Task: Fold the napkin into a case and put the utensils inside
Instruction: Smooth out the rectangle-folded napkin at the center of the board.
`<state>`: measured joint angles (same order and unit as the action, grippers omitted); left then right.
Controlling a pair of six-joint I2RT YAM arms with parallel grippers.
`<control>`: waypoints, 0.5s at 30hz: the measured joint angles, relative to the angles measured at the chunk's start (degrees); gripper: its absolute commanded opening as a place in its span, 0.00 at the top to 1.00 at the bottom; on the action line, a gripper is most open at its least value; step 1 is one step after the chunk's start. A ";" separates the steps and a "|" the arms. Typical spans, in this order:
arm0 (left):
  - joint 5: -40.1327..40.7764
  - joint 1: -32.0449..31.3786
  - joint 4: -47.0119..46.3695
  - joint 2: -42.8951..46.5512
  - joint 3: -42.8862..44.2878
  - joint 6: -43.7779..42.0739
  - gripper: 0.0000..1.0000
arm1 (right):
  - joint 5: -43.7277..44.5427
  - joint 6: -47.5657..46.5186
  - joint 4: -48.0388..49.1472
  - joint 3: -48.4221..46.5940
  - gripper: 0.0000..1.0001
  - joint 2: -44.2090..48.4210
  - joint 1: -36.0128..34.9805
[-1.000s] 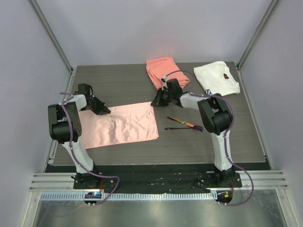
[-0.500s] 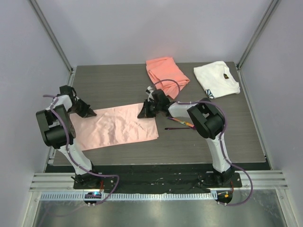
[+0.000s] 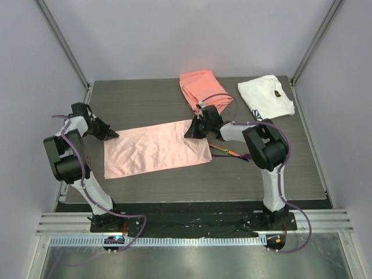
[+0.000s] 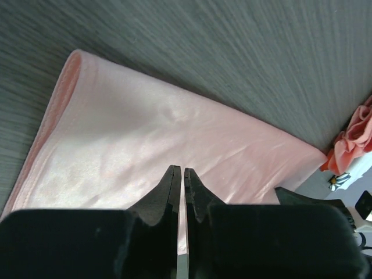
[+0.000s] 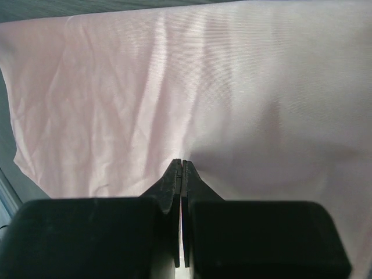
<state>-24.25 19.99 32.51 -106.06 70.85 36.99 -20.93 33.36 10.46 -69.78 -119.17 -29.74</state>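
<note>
The glossy pale-pink napkin [image 3: 157, 148] lies flat as a wide rectangle across the middle of the table, pulled smooth between the two arms. My left gripper [image 3: 112, 135] is at its far-left corner, and in the left wrist view the left gripper [image 4: 178, 168] is nearly shut above the napkin [image 4: 174, 133], holding nothing. At the napkin's far-right corner, my right gripper [image 3: 190, 132] is shut on the cloth. In the right wrist view the napkin [image 5: 232, 87] spreads beyond the right gripper [image 5: 182, 161]. The dark utensils [image 3: 229, 153] lie just right of the napkin, partly hidden by its edge and the right arm.
A thicker coral-orange cloth [image 3: 203, 87] is bunched at the back centre, just behind the right gripper; it also shows as the coral cloth [image 4: 351, 145] in the left wrist view. A folded white cloth [image 3: 266, 96] with a dark mark lies at the back right. The dark table [image 3: 145, 102] ends at raised side rails.
The napkin has slid to the right and is stretched smoother; its right edge now reaches the utensils. The right gripper moved right with it. The left gripper moved left and rose.
</note>
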 measured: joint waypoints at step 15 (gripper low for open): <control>-1.53 2.86 -4.39 -7.21 2.54 4.85 0.95 | -6.91 11.61 7.67 -27.19 0.99 -17.27 -10.97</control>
<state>-25.78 22.85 28.12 -113.27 73.38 41.85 -27.83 44.97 18.13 -96.97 -136.44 -40.71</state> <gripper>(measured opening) 0.056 0.015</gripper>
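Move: The right hand, low at the napkin's far right part, has the napkin's middle some 12 cm to its left, 5 cm back and 1 cm down; the coral cloth stack lies about 23 cm ahead and 9 cm right, the utensils 19 cm right and 8 cm back. The left hand has the napkin's far-left corner about 5 cm to its left, 1 cm ahead and 4 cm below. Right hand lifts and swings some 17 cm left over the napkin; left hand dips towards its far-left corner. ##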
